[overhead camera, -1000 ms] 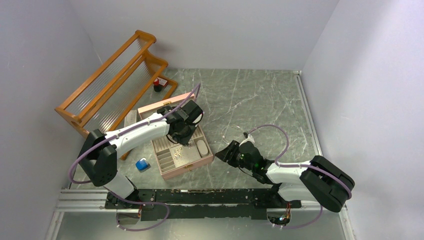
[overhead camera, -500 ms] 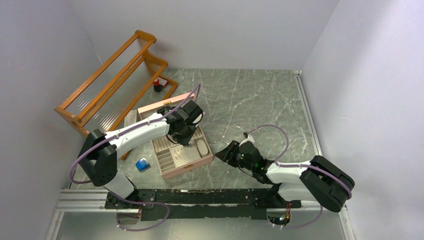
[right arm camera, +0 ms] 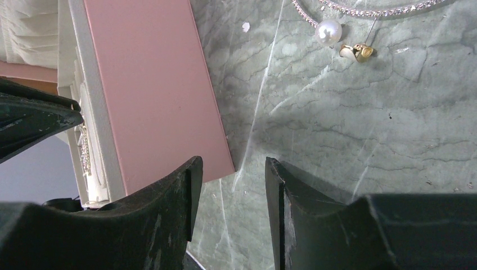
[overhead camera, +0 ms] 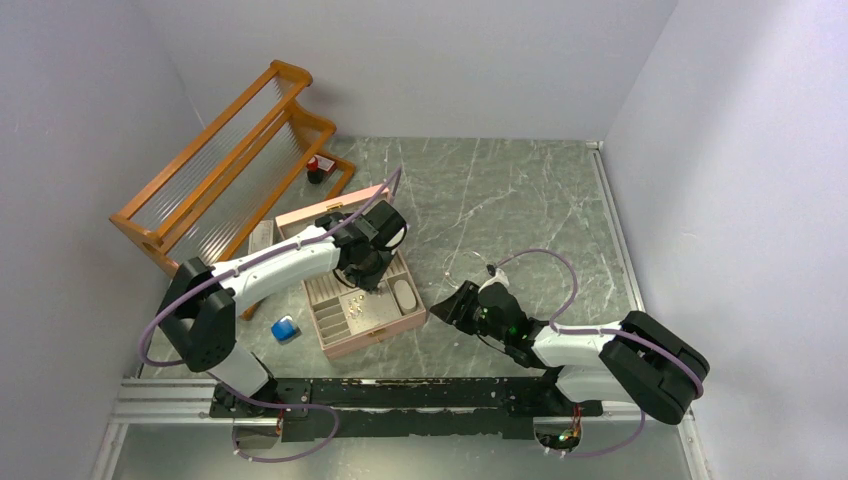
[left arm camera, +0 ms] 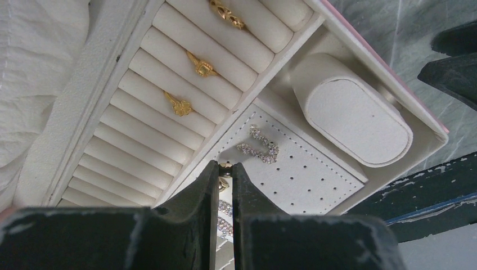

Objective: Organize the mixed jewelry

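The pink box (overhead camera: 385,325) lies open on the table, showing its white lining (left arm camera: 315,180). My left gripper (overhead camera: 362,276) hangs over it. In the left wrist view this gripper (left arm camera: 225,169) is shut on a tiny gold piece (left arm camera: 225,165) just above the perforated pad. A sparkly silver piece (left arm camera: 259,149) lies on that pad, and gold rings (left arm camera: 180,106) sit in the ring rolls. My right gripper (overhead camera: 445,310) (right arm camera: 230,169) stands open and empty beside the box's pink wall (right arm camera: 152,84). On the marble lie a pearl (right arm camera: 328,32), a small gold piece (right arm camera: 358,52) and a sparkly chain (right arm camera: 371,10).
A wooden rack (overhead camera: 225,170) stands at the back left with a small red and black object (overhead camera: 318,168) beside it. A blue block (overhead camera: 285,328) lies left of the box. An oval white cushion (left arm camera: 351,115) fills the box's corner compartment. Walls close in the table.
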`<move>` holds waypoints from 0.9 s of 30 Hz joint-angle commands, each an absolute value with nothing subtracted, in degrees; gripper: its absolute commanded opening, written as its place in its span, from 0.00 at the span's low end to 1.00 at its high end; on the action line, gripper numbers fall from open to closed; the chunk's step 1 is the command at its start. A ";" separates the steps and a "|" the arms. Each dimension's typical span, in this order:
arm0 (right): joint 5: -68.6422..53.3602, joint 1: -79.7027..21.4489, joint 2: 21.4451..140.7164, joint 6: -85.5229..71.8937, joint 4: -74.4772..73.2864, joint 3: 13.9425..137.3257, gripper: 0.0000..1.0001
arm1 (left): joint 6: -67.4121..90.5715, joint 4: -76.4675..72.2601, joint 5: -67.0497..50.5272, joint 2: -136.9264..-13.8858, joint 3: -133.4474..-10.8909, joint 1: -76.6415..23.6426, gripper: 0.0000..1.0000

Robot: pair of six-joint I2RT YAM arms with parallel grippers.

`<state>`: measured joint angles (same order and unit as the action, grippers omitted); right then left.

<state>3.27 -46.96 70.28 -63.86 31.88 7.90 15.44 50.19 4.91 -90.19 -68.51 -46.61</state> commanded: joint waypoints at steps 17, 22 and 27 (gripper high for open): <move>4.03 -47.37 71.03 -63.19 33.09 8.74 0.49 | 15.45 49.30 2.86 -90.05 -68.70 -46.93 0.32; 4.30 -47.36 70.58 -63.28 33.05 8.55 0.49 | 15.77 48.29 3.28 -90.04 -68.28 -46.90 0.37; 4.14 -47.37 70.73 -63.37 33.22 8.46 0.49 | 15.99 46.51 2.02 -89.67 -67.61 -46.93 0.35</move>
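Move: The left fingers pinch a gold stud close over the earring pad; its place is the spot straight below, about 1 cm down. A rhinestone earring lies some 1 cm ahead and 2 cm to the right, a small gold earring about 1 cm back, straight behind, and the white oval box roughly 6 cm to the right, level with the hand. For the idle right hand, that spot is about 3 cm ahead, 11 cm to the left and 3 cm up. Lets go of the gold stud on the earring pad: the left hand, fingers still pointing down, first eases down less than half a centimetre with the pinch kept, then opens to a little over a third of full width. The hand all but stays in place over the pad, drifting only some half a centimetre to the right at the end. ##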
